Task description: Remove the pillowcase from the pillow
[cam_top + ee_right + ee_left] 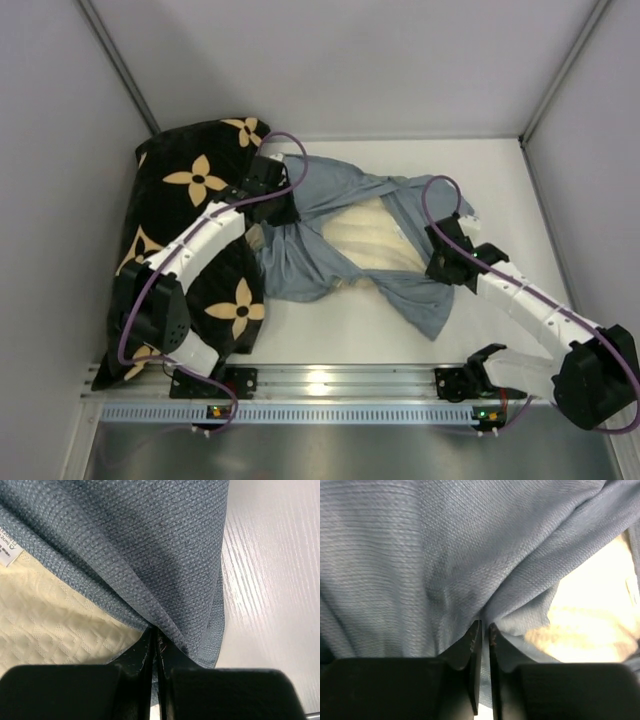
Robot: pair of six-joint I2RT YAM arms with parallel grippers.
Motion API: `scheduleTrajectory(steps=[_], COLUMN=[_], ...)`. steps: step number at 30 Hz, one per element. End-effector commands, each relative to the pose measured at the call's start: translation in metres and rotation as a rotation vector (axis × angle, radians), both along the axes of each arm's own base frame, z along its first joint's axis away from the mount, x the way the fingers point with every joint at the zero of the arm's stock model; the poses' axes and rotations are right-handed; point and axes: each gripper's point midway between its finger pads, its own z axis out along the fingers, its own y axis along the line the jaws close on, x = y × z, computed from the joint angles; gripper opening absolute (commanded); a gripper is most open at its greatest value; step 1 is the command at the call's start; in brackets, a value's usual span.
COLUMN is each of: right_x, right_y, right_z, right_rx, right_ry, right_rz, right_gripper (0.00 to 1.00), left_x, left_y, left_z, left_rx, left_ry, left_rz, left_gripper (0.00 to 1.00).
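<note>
The pillowcase (335, 190) lies crumpled mid-table, its plain blue-grey side showing. It is spread apart over the cream-white textured pillow (368, 245), which shows bare in the middle. My left gripper (283, 212) is at the cover's left edge, shut on a fold of the pillowcase (420, 555); in the left wrist view the gripper (485, 625) pinches cloth beside the pillow (595, 610). My right gripper (441, 258) is at the cover's right side. In the right wrist view the gripper (155, 630) is shut on the pillowcase (150, 545) hem, over the pillow (45, 615).
A black cushion with tan flower motifs (190, 190) lies along the left side under my left arm. White table (275, 580) runs to the right of the cloth. Grey walls close in the back and sides. A white label (7, 552) is sewn to the cover.
</note>
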Motion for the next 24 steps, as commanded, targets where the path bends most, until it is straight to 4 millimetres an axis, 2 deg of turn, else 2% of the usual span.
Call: scheduleTrajectory(steps=[1, 2, 3, 4, 5, 6, 8, 9, 12, 14, 17, 21, 22, 24], right_x=[-0.015, -0.015, -0.014, -0.012, -0.013, -0.013, -0.012, -0.012, -0.014, -0.015, -0.018, -0.02, -0.02, -0.021], right_y=[-0.02, -0.018, -0.017, -0.014, -0.011, -0.008, -0.005, -0.004, -0.003, -0.004, -0.005, 0.001, 0.001, 0.005], right_z=[-0.012, -0.012, -0.014, -0.014, -0.016, -0.016, -0.016, -0.015, -0.014, -0.015, -0.017, -0.015, -0.014, -0.012], right_rx=[-0.101, -0.094, -0.089, -0.078, -0.062, -0.049, -0.027, -0.02, 0.0, 0.018, 0.053, 0.132, 0.145, 0.18], right_ry=[0.069, 0.072, 0.076, 0.07, 0.077, 0.076, 0.074, 0.069, 0.068, 0.073, 0.073, 0.06, 0.058, 0.054], right_rz=[-0.006, 0.003, 0.006, 0.012, 0.021, 0.026, 0.037, 0.039, 0.043, 0.041, 0.035, 0.046, 0.044, 0.058], right_gripper=[0.0, 0.0, 0.0, 0.0, 0.0, 0.0, 0.0, 0.0, 0.0, 0.0, 0.0, 0.0, 0.0, 0.0], left_x=[-0.005, -0.009, -0.025, -0.032, -0.041, -0.057, -0.071, -0.083, -0.098, -0.104, -0.114, -0.119, -0.118, -0.114], left_y=[-0.021, -0.037, -0.064, -0.079, -0.093, -0.117, -0.136, -0.146, -0.161, -0.171, -0.187, -0.205, -0.208, -0.212], left_z=[0.04, 0.051, 0.058, 0.062, 0.066, 0.074, 0.074, 0.072, 0.071, 0.073, 0.065, 0.038, 0.026, 0.016], left_rx=[-0.031, -0.038, -0.052, -0.054, -0.054, -0.077, -0.077, -0.075, -0.065, -0.079, -0.086, -0.051, -0.022, 0.034], left_ry=[-0.109, -0.14, -0.156, -0.17, -0.189, -0.214, -0.24, -0.246, -0.285, -0.312, -0.297, -0.256, -0.241, -0.256], left_rz=[-0.116, -0.172, -0.258, -0.303, -0.356, -0.435, -0.516, -0.557, -0.62, -0.645, -0.674, -0.685, -0.679, -0.652], left_gripper=[0.17, 0.25, 0.35, 0.55, 0.62, 0.66, 0.73, 0.74, 0.76, 0.77, 0.77, 0.78, 0.79, 0.82])
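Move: The left gripper still pinches the inside-out blue pillowcase. The pillowcase's near rim lies about 19 cm to its right, 13 cm back and 9 cm lower; the bare cream pillow, beyond that rim, is roughly 19 cm right, 1 cm back and 8 cm below. The right gripper sits some 32 cm right, 10 cm back and 7 cm lower, and that near rim is about 11 cm to its left, 3 cm back and 2 cm lower. Open the left gripper wide to let go of the pillowcase, and swing it about 20 cm right and 12 cm back across the bare pillow towards the near rim, rising slightly at first and sinking at the end. Turn it some 40 degrees clockwise on the way, tips tilting up a little. Keep the right gripper shut on the pillowcase, easing slightly back and down. ##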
